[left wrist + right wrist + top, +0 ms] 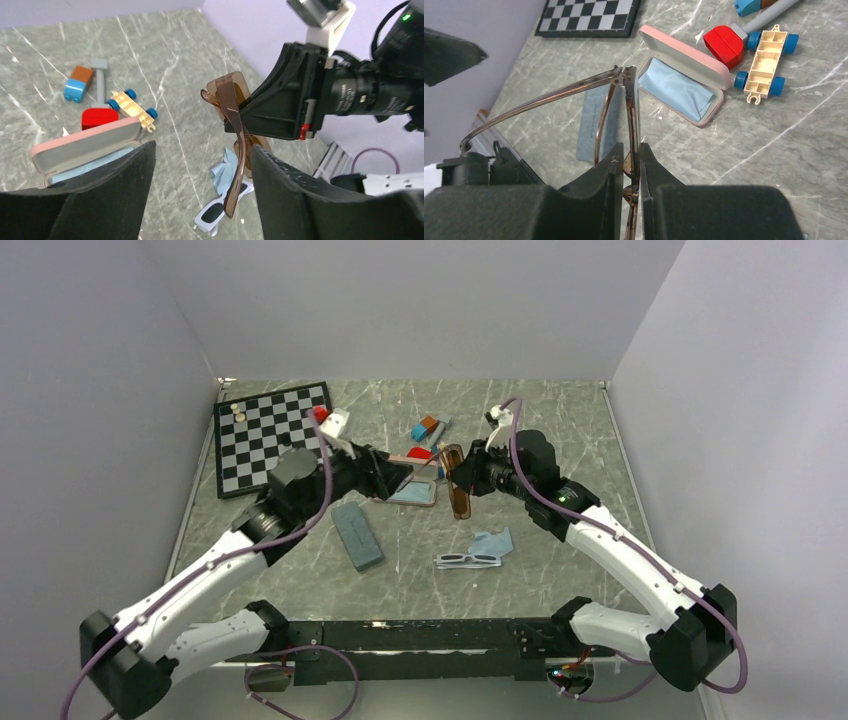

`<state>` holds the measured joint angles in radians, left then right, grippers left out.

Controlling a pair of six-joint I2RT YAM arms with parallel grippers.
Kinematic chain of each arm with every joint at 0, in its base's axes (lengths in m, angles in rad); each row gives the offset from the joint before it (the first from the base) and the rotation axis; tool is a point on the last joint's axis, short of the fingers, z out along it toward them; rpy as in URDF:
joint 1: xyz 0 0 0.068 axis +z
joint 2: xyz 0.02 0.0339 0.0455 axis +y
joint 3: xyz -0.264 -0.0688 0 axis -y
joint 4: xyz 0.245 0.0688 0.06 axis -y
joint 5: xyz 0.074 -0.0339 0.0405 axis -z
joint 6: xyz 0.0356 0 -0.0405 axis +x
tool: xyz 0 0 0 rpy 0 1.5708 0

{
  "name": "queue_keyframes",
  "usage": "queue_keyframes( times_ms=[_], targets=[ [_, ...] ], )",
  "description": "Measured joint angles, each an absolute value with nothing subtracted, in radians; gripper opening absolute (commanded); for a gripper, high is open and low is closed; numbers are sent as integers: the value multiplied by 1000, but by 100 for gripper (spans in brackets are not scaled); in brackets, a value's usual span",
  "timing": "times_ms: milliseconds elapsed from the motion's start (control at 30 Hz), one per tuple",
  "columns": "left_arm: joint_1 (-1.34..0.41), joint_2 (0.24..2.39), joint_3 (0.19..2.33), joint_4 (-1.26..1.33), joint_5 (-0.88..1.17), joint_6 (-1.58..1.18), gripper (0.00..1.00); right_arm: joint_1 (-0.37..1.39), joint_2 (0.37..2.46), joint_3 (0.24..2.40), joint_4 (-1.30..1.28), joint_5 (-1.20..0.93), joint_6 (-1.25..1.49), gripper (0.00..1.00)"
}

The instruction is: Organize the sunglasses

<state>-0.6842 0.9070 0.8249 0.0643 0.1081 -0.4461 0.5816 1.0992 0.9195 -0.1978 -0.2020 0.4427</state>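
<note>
My right gripper (629,156) is shut on the front of the reddish-brown sunglasses (631,107) and holds them above the table. One of their arms (539,100) is swung out to the left. In the top view these sunglasses (458,488) hang between the right gripper (470,480) and the left gripper (395,475). My left gripper (202,167) is open, and an arm of the brown sunglasses (235,150) hangs close to its right finger (290,200). The white-grey sunglasses (468,560) lie folded on the table beside a blue cloth (492,542).
An open pink case (412,492) with a blue cloth (674,87) inside lies under the grippers. A slate-blue case (357,535) lies to the near left. A chessboard (270,435) sits at the back left. A red block (724,42) and a toy car (766,62) lie behind the pink case.
</note>
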Motion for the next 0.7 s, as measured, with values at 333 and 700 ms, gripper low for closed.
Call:
queue_keyframes(
  times_ms=[333, 700],
  targets=[
    [-683, 1141, 867, 75, 282, -474, 37, 584, 1130, 920, -199, -211, 439, 0],
    [-683, 1168, 875, 88, 317, -494, 39, 589, 1147, 920, -149, -208, 485, 0]
  ],
)
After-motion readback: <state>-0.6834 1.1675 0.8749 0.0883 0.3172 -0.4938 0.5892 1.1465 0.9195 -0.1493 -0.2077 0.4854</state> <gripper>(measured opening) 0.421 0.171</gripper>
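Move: Just right of the left hand is the left-lying temple arm of the brown sunglasses. Its middle is about 5 cm to the right, 2 cm ahead and some 5 cm lower. The lens frame sits 11 cm right, level fore-and-aft and 8 cm down. On the table, about 30 cm below, the open glasses case is 10 cm ahead and 1 cm right, and the toy wagon 16 cm ahead and 10 cm right. From the right hand, the temple's middle is about 5 cm left and 3 cm higher. Swinging down about 6 cm and right about 5 cm, the left hand comes onto the free end of the temple arm and pushes it in towards the lenses. Its wrist tips down and turns clockwise by some 10 degrees each, while its fingers narrow partway without shutting. The right hand keeps its pinch on the frame, nearly still. ##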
